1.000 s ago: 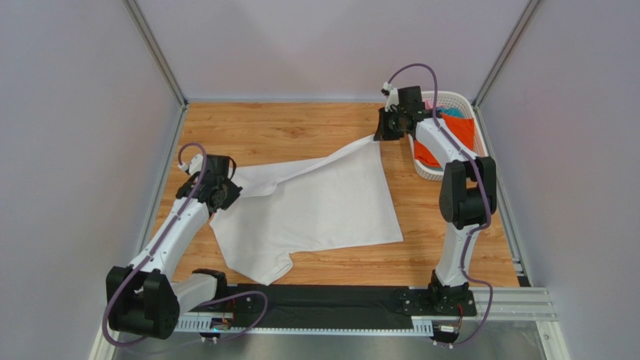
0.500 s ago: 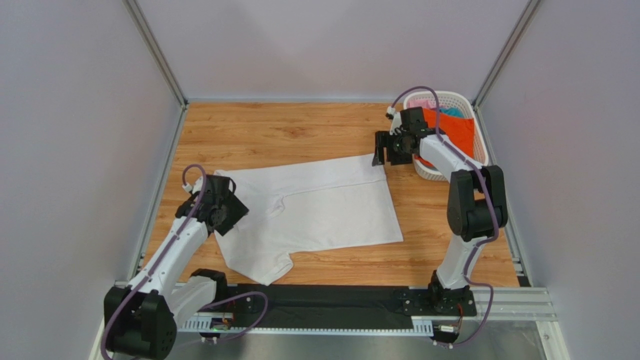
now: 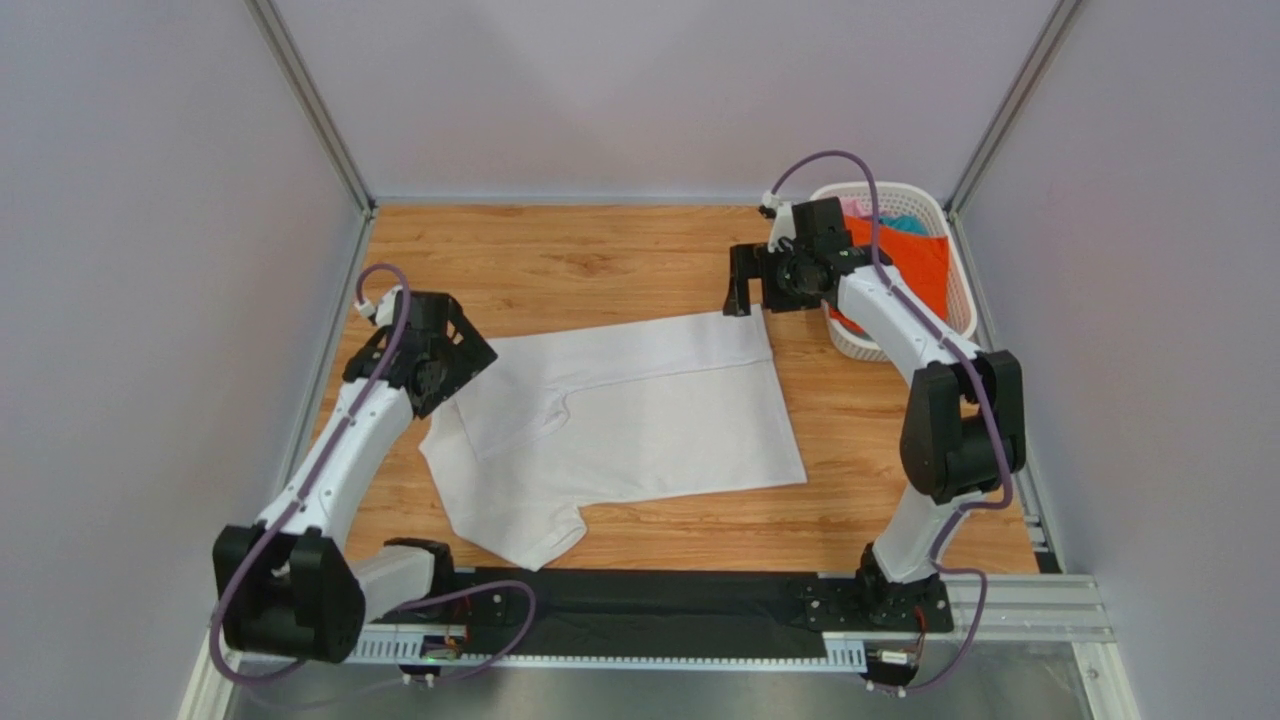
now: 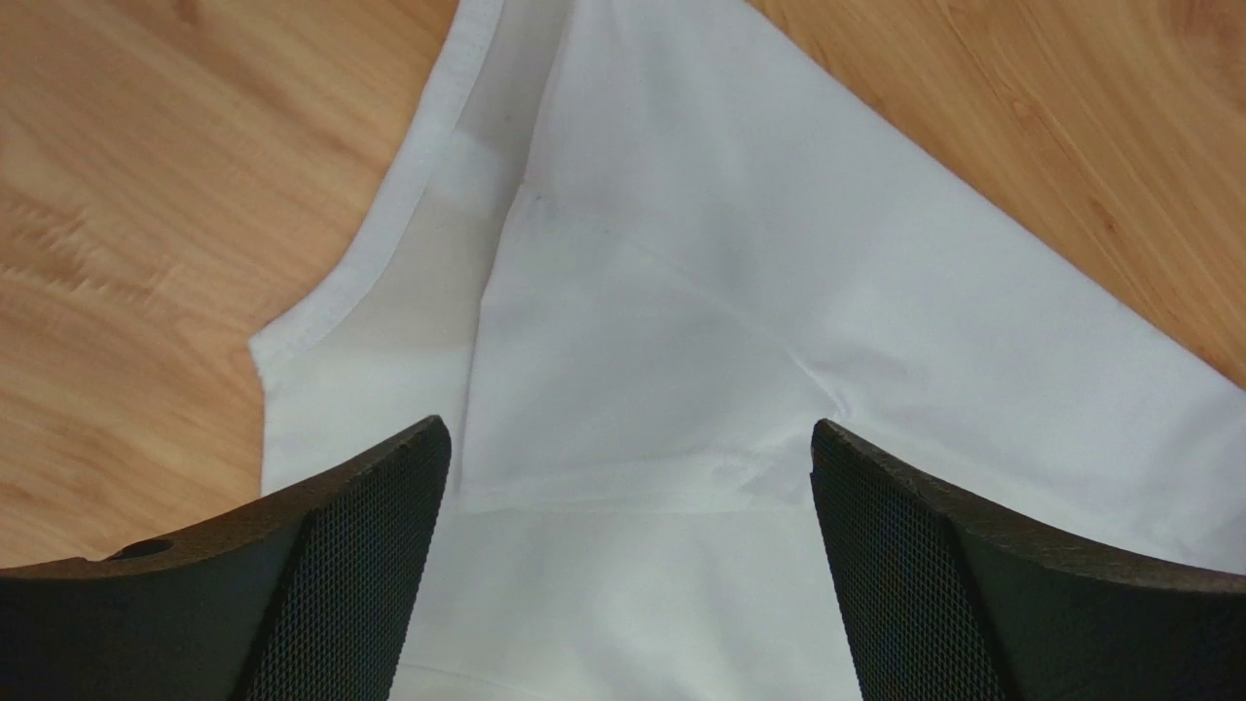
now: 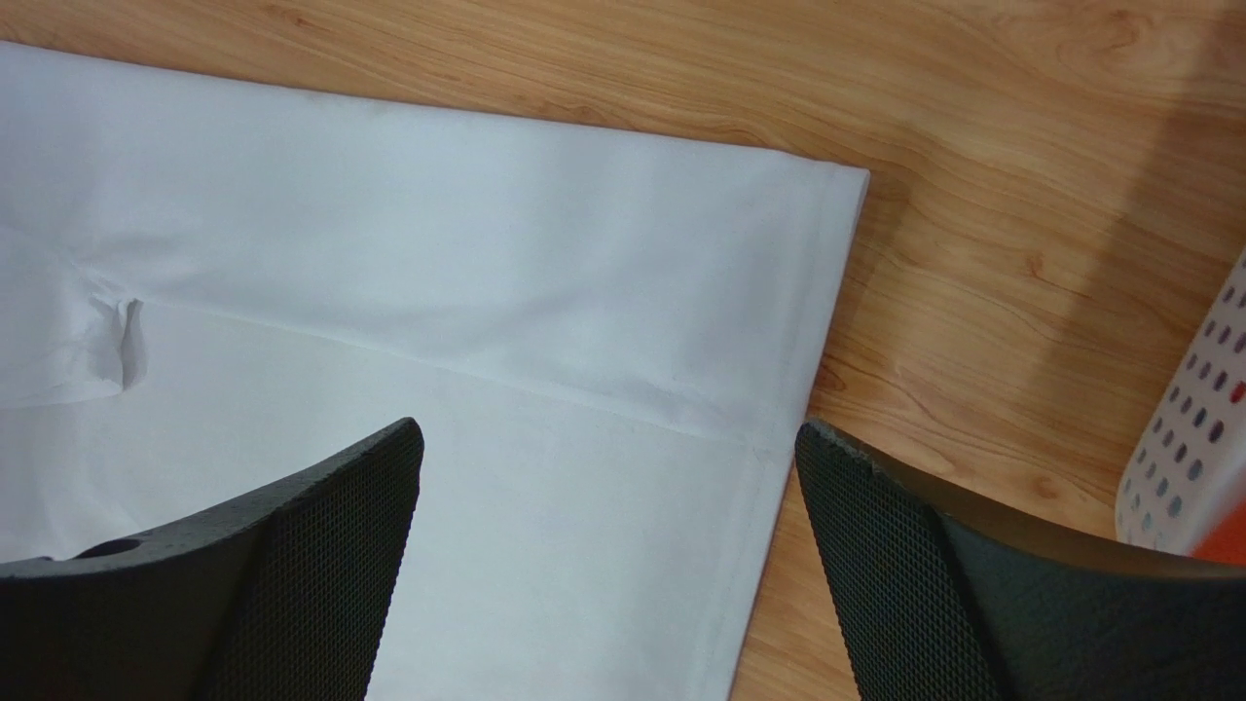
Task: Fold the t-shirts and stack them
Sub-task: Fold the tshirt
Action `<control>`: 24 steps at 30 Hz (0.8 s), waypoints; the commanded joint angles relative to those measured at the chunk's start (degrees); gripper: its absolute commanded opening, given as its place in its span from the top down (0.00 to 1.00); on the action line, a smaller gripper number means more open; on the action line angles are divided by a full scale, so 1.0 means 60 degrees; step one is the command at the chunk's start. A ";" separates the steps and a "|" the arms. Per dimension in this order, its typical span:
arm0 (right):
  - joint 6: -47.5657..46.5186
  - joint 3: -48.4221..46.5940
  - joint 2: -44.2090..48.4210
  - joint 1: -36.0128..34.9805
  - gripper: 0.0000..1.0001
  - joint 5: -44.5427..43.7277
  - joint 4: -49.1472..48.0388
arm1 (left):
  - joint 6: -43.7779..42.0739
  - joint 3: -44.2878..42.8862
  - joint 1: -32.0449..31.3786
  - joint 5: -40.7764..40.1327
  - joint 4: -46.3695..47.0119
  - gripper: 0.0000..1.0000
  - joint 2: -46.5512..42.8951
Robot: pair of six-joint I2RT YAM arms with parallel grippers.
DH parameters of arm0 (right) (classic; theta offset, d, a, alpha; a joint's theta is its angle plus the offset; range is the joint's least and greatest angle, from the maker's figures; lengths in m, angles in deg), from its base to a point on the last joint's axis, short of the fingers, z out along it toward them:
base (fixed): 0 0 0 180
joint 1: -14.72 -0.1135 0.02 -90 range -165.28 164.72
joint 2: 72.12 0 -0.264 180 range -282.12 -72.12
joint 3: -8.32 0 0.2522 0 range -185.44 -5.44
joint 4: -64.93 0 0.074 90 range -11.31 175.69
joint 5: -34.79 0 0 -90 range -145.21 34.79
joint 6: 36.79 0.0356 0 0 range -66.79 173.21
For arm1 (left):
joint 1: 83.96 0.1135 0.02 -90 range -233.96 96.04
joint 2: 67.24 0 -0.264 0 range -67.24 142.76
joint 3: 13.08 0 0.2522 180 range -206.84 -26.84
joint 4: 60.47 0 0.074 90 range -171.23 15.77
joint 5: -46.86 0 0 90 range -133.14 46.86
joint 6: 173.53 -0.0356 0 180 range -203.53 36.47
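Observation:
The white t-shirt [image 3: 631, 420] lies flat on the wooden table, its far long edge folded over toward me. It also shows in the left wrist view [image 4: 688, 336] and the right wrist view [image 5: 439, 292]. My left gripper [image 3: 439, 360] hovers open and empty over the shirt's left end [image 4: 626, 438]. My right gripper [image 3: 747, 285] hovers open and empty above the shirt's far right corner [image 5: 607, 438]. An orange t-shirt [image 3: 902, 270] lies in the basket with teal [image 3: 902, 225] and pink [image 3: 851, 206] cloth behind it.
A white lattice basket [image 3: 947, 203] stands at the back right corner; its wall shows in the right wrist view [image 5: 1192, 438]. Grey walls close in the table on three sides. A black rail [image 3: 661, 600] runs along the near edge.
Both grippers have let go of the white shirt's far edge, which now lies folded flat. The left gripper has moved up and away; the right has lifted leftward off the corner.

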 commanded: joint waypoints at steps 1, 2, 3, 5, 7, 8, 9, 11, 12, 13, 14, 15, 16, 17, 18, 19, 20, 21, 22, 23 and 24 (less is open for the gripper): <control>0.0141 -0.0822 -0.0711 -0.0338 0.00 0.0049 0.0144 | -0.0695 -0.0936 0.0084 0.0396 0.0765 0.00 0.1350; 0.0141 -0.0968 -0.0857 -0.0412 0.00 0.0006 0.0188 | -0.0768 -0.1112 0.0098 0.0469 0.1056 0.00 0.1687; 0.0141 -0.1071 -0.1207 -0.0543 0.00 -0.0024 0.0203 | -0.0827 -0.1404 0.0127 0.0760 0.1262 0.00 0.2314; 0.0243 -0.1466 -0.1719 -0.0719 0.00 -0.0112 0.0275 | -0.0929 -0.1843 0.0157 0.1199 0.1688 0.00 0.2903; 0.0346 -0.1875 -0.2102 -0.0779 0.00 -0.0243 0.0363 | -0.0988 -0.2167 0.0215 0.1407 0.1748 0.00 0.3695; 0.0419 -0.2008 -0.2278 -0.0793 0.00 -0.0273 0.0393 | -0.0989 -0.2299 0.0230 0.1393 0.1762 0.00 0.3915; 0.0478 -0.2126 -0.2425 -0.0793 0.00 -0.0331 0.0466 | -0.0989 -0.2417 0.0259 0.1248 0.1748 0.00 0.4279; 0.0654 -0.2403 -0.2879 -0.0793 0.00 -0.0434 0.0510 | -0.0974 -0.2505 0.0493 0.1232 0.1777 0.00 0.4618; 0.0654 -0.2463 -0.3127 -0.0793 0.00 -0.0434 0.0496 | -0.0974 -0.2477 0.0740 0.1275 0.1864 0.00 0.4881; 0.0654 -0.2594 -0.3245 -0.0793 0.00 -0.0449 0.0525 | -0.1017 -0.2433 0.0859 0.1319 0.2126 0.00 0.5000; 0.0654 -0.2639 -0.3377 -0.0793 0.00 -0.0464 0.0525 | -0.1047 -0.2403 0.0991 0.1377 0.2274 0.00 0.5131; 0.0625 -0.2683 -0.3465 -0.0808 0.00 -0.0536 0.0554 | -0.1134 -0.2418 0.1079 0.1451 0.2406 0.00 0.5394; 0.0625 -0.2727 -0.3655 -0.0779 0.00 -0.0609 0.0598 | -0.1164 -0.2432 0.1370 0.1509 0.2624 0.00 0.5556; 0.0639 -0.2771 -0.3714 -0.0779 0.00 -0.0697 0.0613 | -0.1193 -0.2534 0.1445 0.1553 0.2670 0.00 0.5877; 0.0639 -0.2771 -0.3788 -0.0779 0.00 -0.0829 0.0642 | -0.1310 -0.2607 0.1606 0.1568 0.2685 0.01 0.6068; 0.0639 -0.2800 -0.3933 -0.0764 0.00 -0.0888 0.0642 | -0.1325 -0.2768 0.1636 0.1597 0.2671 0.01 0.6230; 0.0639 -0.2815 -0.4007 -0.0735 0.00 -0.0932 0.0642 | -0.1296 -0.2827 0.1694 0.1641 0.2671 0.00 0.6550; 0.0654 -0.2859 -0.4110 -0.0706 0.00 -0.0961 0.0657 | -0.1253 -0.2871 0.1768 0.1729 0.2729 0.00 0.6684; 0.0755 -0.2917 -0.4299 -0.0662 0.00 -0.0991 0.0715 | -0.1238 -0.3002 0.1826 0.2121 0.2845 0.01 0.6831; 0.0843 -0.2990 -0.4402 -0.0604 0.00 -0.1006 0.0802 | -0.1281 -0.3091 0.1856 0.2328 0.2890 0.02 0.7122; 0.0873 -0.3078 -0.4476 -0.0560 0.00 -0.0962 0.0847 | -0.1311 -0.3251 0.1871 0.2417 0.2847 0.02 0.7284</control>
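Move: The far-left corner of the t-shirt lies about 13 cm ahead of the left hand, 6 cm to its left and 12 cm below; the small folded flap is about level with that hand, 8 cm to its right. From the right hand, the far-right corner is roughly 7 cm ahead, 2 cm right and 12 cm down, with the laundry basket some 10 cm ahead and 23 cm right, its middle about 6 cm lower. Bring the left gripper forward about 12 cm towards the far-left corner, mostly level at first, then drop it some 10 cm in all while curving left. Lower the right gripper about 10 cm to just above the cloth, easing it a little forward and left towards the far edge, inward of the far-right corner. Tip both hands about 10 degrees further down and keep the fingers wide open. ##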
